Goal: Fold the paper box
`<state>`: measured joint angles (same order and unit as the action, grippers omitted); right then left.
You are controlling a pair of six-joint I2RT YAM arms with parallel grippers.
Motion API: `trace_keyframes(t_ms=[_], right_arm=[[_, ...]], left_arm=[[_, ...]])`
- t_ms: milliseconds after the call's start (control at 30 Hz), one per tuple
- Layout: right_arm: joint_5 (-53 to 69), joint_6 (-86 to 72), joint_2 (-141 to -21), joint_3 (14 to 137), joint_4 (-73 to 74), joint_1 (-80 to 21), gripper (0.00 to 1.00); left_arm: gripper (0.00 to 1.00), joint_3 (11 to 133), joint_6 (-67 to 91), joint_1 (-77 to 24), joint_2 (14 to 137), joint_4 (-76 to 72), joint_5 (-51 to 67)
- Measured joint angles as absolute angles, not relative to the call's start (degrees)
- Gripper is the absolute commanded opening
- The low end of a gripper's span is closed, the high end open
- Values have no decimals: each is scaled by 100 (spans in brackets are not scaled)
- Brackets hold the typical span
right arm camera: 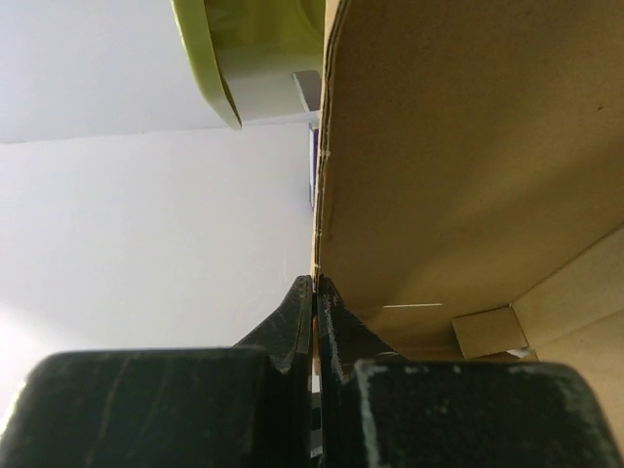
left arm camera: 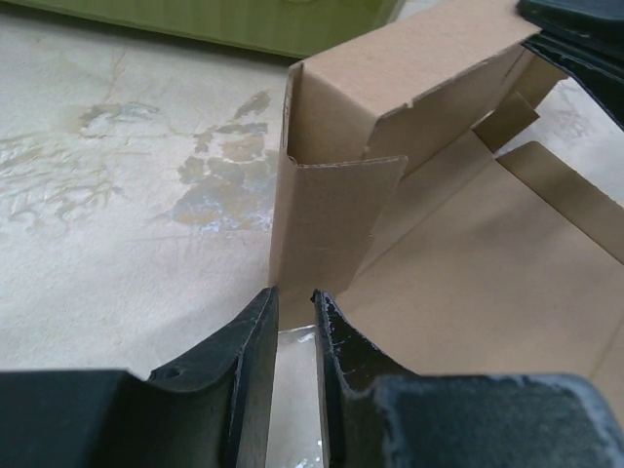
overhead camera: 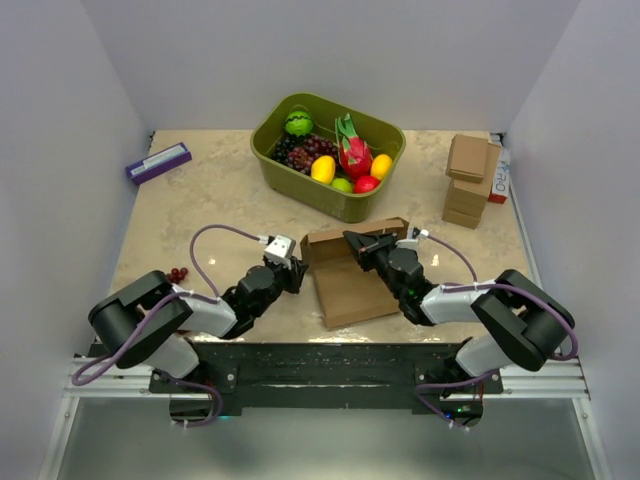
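Note:
The paper box [overhead camera: 350, 290] lies at the table's middle, its base panel flat and its far wall standing up. My right gripper [overhead camera: 352, 240] is shut on the top edge of that wall; in the right wrist view the cardboard [right arm camera: 468, 146] runs down between the pinched tips of the gripper [right arm camera: 316, 280]. My left gripper [overhead camera: 297, 268] is at the box's far-left corner. In the left wrist view its jaws [left arm camera: 292, 292] stand a narrow gap apart with the foot of the cardboard flap and table showing between them, their tips right at the foot of the upright corner flap [left arm camera: 331, 224].
A green bin [overhead camera: 275, 165] of toy fruit stands just behind the box and shows in both wrist views [left arm camera: 195, 24] [right arm camera: 210, 58]. A stack of small cardboard boxes [overhead camera: 470, 180] is at the back right, a purple carton [overhead camera: 158, 162] at the back left, small red berries [overhead camera: 178, 273] at the left.

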<state>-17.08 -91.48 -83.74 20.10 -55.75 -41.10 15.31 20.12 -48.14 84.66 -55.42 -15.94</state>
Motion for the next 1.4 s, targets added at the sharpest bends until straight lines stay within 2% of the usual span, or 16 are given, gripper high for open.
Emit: trace_keyframes(t_ms=[400, 500, 633, 733, 933, 1133, 1233, 1400], right_arm=[[-1800, -9148, -8374, 1966, -5642, -4069, 0], [-1852, -9148, -8374, 1951, -5660, -4069, 0], [-1861, -9148, -8372, 1946, -5664, -4049, 0], [-1863, -9148, -8372, 1927, -5675, -4047, 0], [-1865, -9148, -8350, 1898, -5684, -4047, 0], [-1855, -9146, -8248, 1835, -5660, -4049, 0], [-1806, -9142, -8187, 1826, -5592, -4069, 0], [-1704, -9126, -8077, 1826, -5435, -4125, 0]], left_arm=[[25, 1533, 1968, -4812, 8984, -6302, -1339], [30, 1608, 1970, -4812, 9024, -6283, -1358], [42, 1695, 1966, -4812, 9052, -6226, -1347], [46, 1721, 1916, -4814, 9054, -6211, -1286], [47, 1726, 1780, -4779, 9054, -6228, -1103], [64, 1684, 1686, -4639, 8986, -6204, -768], [68, 1514, 1693, -4519, 8691, -6180, -556], [67, 1323, 1890, -4313, 8114, -6029, -449]])
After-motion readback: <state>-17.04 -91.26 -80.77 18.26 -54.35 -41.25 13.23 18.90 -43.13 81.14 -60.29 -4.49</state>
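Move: From the left gripper, the box's left end flap stands right at the fingertips, its middle about 2 cm ahead and 2 cm to the right, at about finger height. The raised wall that the right gripper pinches is centred some 5 cm ahead, 11 cm right and 3 cm higher; the bottom panel lies about 3 cm back, 11 cm right and 6 cm below. From the right gripper, that flap is roughly 9 cm left, 3 cm back and 7 cm down. Press the left fingertips to the right against the standing end flap for about 2 cm, while the right gripper keeps its pinch on the wall's edge and yields about 1 cm to the right. Then spread the left fingers from a quarter to two thirds open and back off about 2 cm left and 2.5 cm up, clear of the flap; let the right hand ease back left and slightly towards its base. ##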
